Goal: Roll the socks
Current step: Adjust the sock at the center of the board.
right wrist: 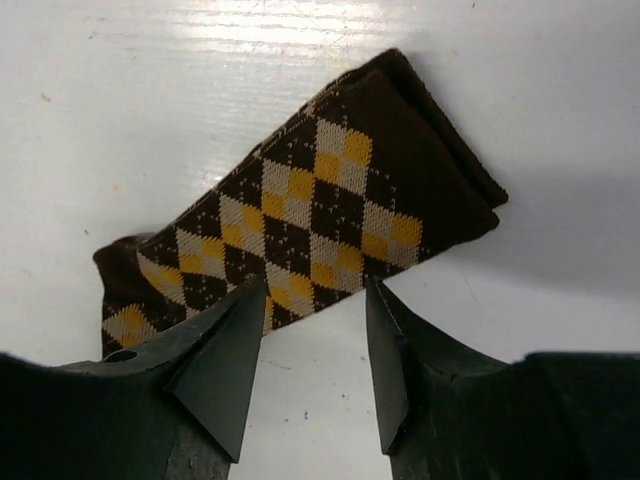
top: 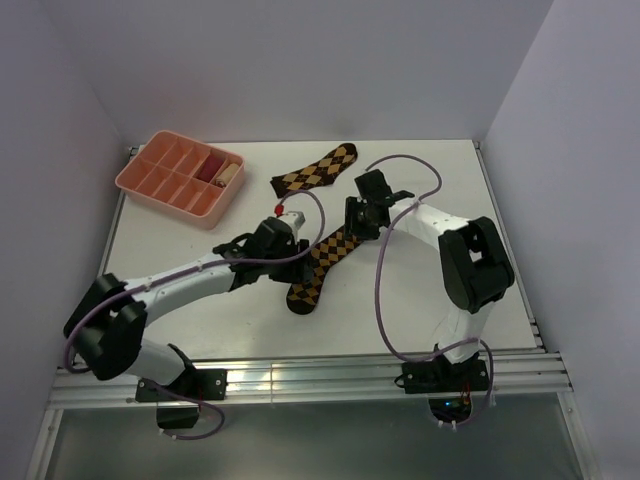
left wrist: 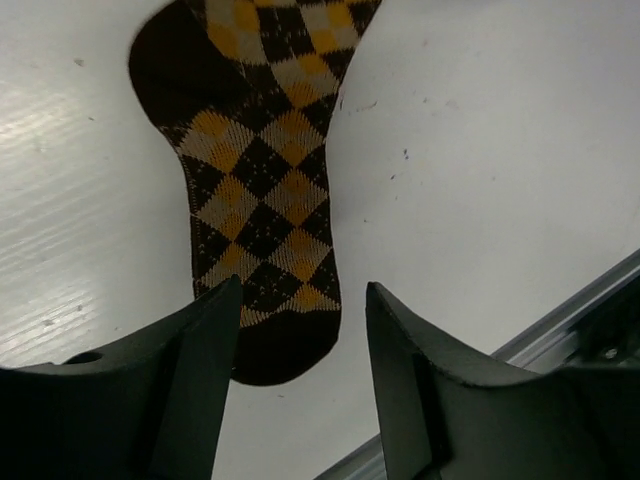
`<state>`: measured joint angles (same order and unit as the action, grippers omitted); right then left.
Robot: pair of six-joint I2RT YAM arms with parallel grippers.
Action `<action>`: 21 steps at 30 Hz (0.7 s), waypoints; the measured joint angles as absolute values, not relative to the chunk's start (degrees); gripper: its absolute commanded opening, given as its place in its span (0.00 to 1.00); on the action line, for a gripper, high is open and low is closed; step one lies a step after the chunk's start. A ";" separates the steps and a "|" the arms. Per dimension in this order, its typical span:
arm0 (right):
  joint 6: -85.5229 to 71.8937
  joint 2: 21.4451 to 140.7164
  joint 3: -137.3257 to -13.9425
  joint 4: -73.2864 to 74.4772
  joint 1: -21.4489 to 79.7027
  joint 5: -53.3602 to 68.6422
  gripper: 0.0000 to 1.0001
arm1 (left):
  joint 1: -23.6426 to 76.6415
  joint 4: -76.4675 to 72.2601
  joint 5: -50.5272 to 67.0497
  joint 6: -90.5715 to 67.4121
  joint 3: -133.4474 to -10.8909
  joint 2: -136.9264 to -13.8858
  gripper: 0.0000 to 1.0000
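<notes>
Two dark brown socks with tan-orange diamonds lie flat on the white table. One sock (top: 316, 170) lies at the back centre. The other sock (top: 322, 262) runs diagonally between my arms. My left gripper (top: 287, 240) hangs over that sock's left side. In the left wrist view its rounded toe end (left wrist: 262, 230) reaches down to the left finger (left wrist: 190, 390), and the left gripper (left wrist: 303, 292) is open with only sock toe and bare table in the gap. My right gripper (top: 358, 218) is over the upper end. The right gripper (right wrist: 315, 285) is open just short of the sock's edge (right wrist: 330, 210).
A pink compartment tray (top: 150, 188) stands at the back left, holding a reddish roll (top: 212, 164) and a beige roll (top: 231, 172). A metal rail (top: 330, 375) runs along the near table edge, also in the left wrist view (left wrist: 570, 320). Walls close in left, back and right.
</notes>
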<state>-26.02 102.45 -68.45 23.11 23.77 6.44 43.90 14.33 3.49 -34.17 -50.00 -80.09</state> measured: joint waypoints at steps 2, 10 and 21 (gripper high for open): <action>-25.98 103.92 -69.25 22.83 23.75 5.87 0.51 | 45.23 13.47 3.88 -33.78 -50.19 -84.07 0.52; -26.00 107.94 -70.39 21.30 23.75 3.53 0.49 | 46.26 11.03 3.44 -33.67 -50.54 -95.24 0.16; -29.78 97.10 -55.48 19.09 24.36 2.94 0.49 | 44.64 12.14 -10.68 -27.22 -64.01 -106.15 0.06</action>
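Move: The left hand is over the checkered sock's foot, which lies roughly 9 cm below, 1 cm back and 1 cm right. From the right hand, the sock's cuff is about 3 cm ahead, 2 cm right and 4 cm below; the other sock lies some 17 cm ahead and 9 cm left. Left sinks 8 cm, shuts on the sock's foot and draws forward; right, half-open, dips, then drags the cuff back 6 cm. ##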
